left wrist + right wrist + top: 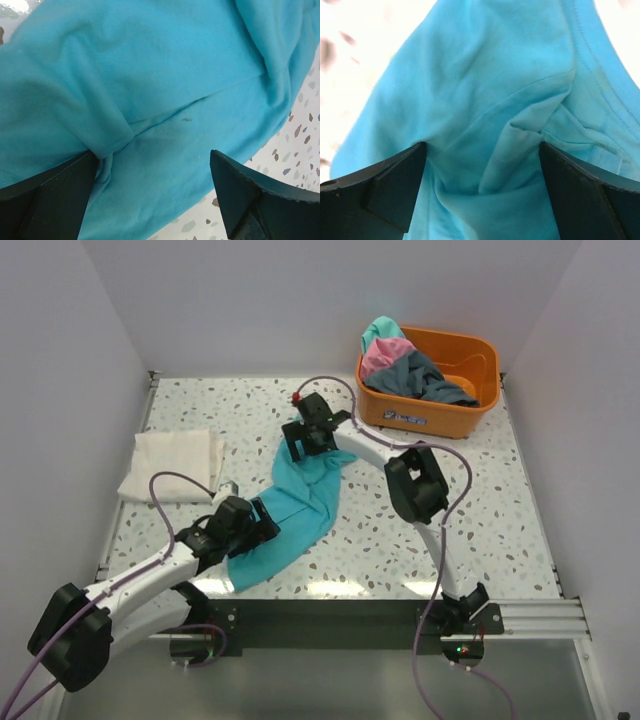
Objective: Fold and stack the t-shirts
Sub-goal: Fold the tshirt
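Observation:
A teal t-shirt [300,502] lies crumpled in a diagonal strip in the middle of the table. My left gripper [266,521] is open at its near left edge, and teal cloth [165,100] fills the space between the fingers [50,197]. My right gripper [303,450] stands open over the shirt's far end, its jaws down on bunched teal folds [485,125]. A cream-white t-shirt [170,465] lies folded at the left. Pink [383,355], dark grey [425,375] and teal [380,332] t-shirts are heaped in the tub.
The orange plastic tub [470,350] stands at the back right corner. White walls close in the table on three sides. A metal rail [520,615] with the arm bases runs along the near edge. Speckled tabletop [480,500] shows at the right.

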Robot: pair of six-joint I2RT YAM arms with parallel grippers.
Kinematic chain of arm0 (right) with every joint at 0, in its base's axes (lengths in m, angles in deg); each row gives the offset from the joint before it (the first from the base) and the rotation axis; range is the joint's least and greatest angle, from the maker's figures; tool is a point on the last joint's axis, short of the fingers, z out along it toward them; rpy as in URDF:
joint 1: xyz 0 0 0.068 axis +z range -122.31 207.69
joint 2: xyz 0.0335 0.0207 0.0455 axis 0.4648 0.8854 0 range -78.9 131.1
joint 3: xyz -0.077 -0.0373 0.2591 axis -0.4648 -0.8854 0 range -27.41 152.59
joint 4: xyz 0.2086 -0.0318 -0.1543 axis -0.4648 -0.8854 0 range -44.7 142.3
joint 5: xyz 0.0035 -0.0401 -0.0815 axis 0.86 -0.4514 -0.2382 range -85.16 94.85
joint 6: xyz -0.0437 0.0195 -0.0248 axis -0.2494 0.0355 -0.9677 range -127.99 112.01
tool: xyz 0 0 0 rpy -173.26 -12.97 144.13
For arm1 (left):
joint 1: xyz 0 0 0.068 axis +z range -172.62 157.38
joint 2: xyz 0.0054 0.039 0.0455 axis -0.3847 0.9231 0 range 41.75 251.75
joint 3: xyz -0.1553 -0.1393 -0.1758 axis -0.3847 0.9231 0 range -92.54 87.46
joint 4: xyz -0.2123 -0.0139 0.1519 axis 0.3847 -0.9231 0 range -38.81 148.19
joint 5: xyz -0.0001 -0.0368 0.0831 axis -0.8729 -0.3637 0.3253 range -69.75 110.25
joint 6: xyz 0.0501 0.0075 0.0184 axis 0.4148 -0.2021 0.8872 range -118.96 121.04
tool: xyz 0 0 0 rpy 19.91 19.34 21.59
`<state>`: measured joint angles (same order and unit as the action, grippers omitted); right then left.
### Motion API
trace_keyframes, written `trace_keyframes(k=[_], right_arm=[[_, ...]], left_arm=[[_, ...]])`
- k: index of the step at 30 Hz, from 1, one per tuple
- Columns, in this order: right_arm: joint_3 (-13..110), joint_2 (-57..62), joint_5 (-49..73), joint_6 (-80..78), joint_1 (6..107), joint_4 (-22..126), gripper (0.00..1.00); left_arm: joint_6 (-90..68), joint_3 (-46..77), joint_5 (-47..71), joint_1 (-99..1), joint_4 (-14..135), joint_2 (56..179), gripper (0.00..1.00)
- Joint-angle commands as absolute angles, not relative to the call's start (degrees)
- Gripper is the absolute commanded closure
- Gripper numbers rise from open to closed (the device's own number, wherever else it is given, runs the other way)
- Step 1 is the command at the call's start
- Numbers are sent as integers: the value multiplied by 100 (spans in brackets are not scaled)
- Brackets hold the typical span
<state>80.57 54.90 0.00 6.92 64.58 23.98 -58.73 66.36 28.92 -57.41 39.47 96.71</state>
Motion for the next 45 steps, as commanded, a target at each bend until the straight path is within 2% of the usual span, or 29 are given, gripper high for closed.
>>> trace_keyframes(k=[1, 3, 6, 12, 15, 22, 26, 34, 40, 45], right_arm=[[9191, 6733, 880, 493, 6566, 1408, 1], [10164, 7137, 739, 537, 6540, 968, 1], [10844, 7605, 713, 659, 6444, 844, 1], [10610, 7614, 1107, 1423, 5856, 1485, 1], [10941, 7824, 1074, 1495, 5732, 1582, 1], [11620, 8282, 818, 1863, 5547, 1722, 1], [11435, 8107, 958, 1855, 5512, 2197, 1], [11515, 7607, 1047, 1320, 5591, 2127, 1], [11673, 6930, 502, 863, 5854, 1855, 1], [11042, 5902, -243, 791, 6214, 1697, 1]], left_arm=[[-6286, 6926, 2245, -5883, 3050, 10020, 0], [-6452, 6979, 2062, -6041, 3094, 9976, 0], [-6786, 7067, 1930, -6340, 3121, 9853, 0], [-7472, 7278, 1744, -7174, 3647, 10036, 0], [-7595, 7182, 1613, -7649, 4008, 10466, 0], [-7684, 6215, 1963, -8818, 3297, 11188, 0], [-7623, 5706, 2358, -9188, 3059, 11233, 0], [-6859, 4503, 3018, -9311, 2550, 11198, 0], [-6699, 4106, 3615, -9320, 2172, 10486, 0], [-7137, 4087, 4546, -9311, 1156, 9819, 0]])
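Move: The left hand is on the teal t-shirt, whose near end lies roughly 12 cm behind it, level sideways; the white folded cloth is about 16 cm ahead and 21 cm left. The right hand is on the upper part, the far end about 4 cm ahead and 2 cm right of it, with the orange bin some 12 cm ahead and 30 cm right. Left drags near end about 18 cm back-right, then lifts off; right slides far end some 13 cm forward. ##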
